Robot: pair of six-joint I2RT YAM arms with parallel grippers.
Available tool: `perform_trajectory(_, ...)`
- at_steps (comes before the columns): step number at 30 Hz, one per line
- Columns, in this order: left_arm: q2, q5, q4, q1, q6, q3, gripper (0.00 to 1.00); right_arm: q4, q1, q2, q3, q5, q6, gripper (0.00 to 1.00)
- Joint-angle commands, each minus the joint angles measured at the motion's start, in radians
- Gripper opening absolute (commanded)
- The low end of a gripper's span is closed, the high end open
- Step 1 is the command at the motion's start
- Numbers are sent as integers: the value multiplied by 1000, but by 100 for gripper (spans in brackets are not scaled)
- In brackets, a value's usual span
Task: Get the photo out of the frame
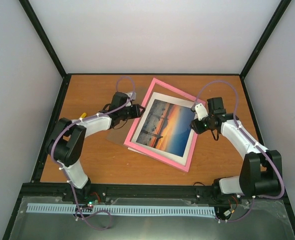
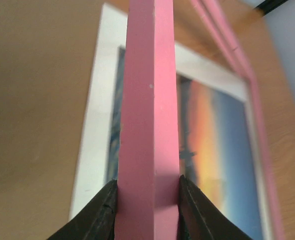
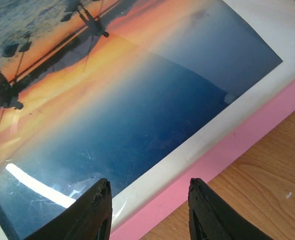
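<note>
The pink frame lies slanted in the middle of the table. My left gripper is shut on its left bar; in the left wrist view that bar fills the gap between my jaws and stands above the photo. The photo, an orange sunset over blue water, sits inside a white mat. My right gripper hovers open over the right side, its jaws spanning the mat edge and the frame's bar, holding nothing.
A thin brownish sheet lies flat on the wooden table just left of the frame. Grey walls with black posts close in the table on three sides.
</note>
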Motion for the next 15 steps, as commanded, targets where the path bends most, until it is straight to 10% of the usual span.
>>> perform_trajectory(1, 93, -155, -168, 14, 168, -59, 31, 15, -8, 20, -8, 34, -11, 41)
perform_trajectory(15, 63, -152, -179, 25, 176, -71, 61, 9, -8, 67, -2, 62, -30, 43)
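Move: My left hand holds the pink frame's left bar up; the photo's left edge, where it is to go, lies almost straight below, about 2 cm back and 10 cm down. The photo's middle is some 12 cm to the right and 5 cm back, and the bare strip of backing board roughly 7 cm left and 4 cm back. From my right hand, the frame's right bar is 9 cm below, about 2 cm back and 3 cm right; the photo's left edge is about 21 cm left and 4 cm ahead. I lower the left bar of the frame with my left hand, about 9 cm down with a drift of some 3 cm to the left and a little back, the fingers tipping some 15 degrees steeper. Near the bottom I open wider and let go, staying astride the bar. My right hand, open and empty, sinks about 2 cm over the frame's right side. ##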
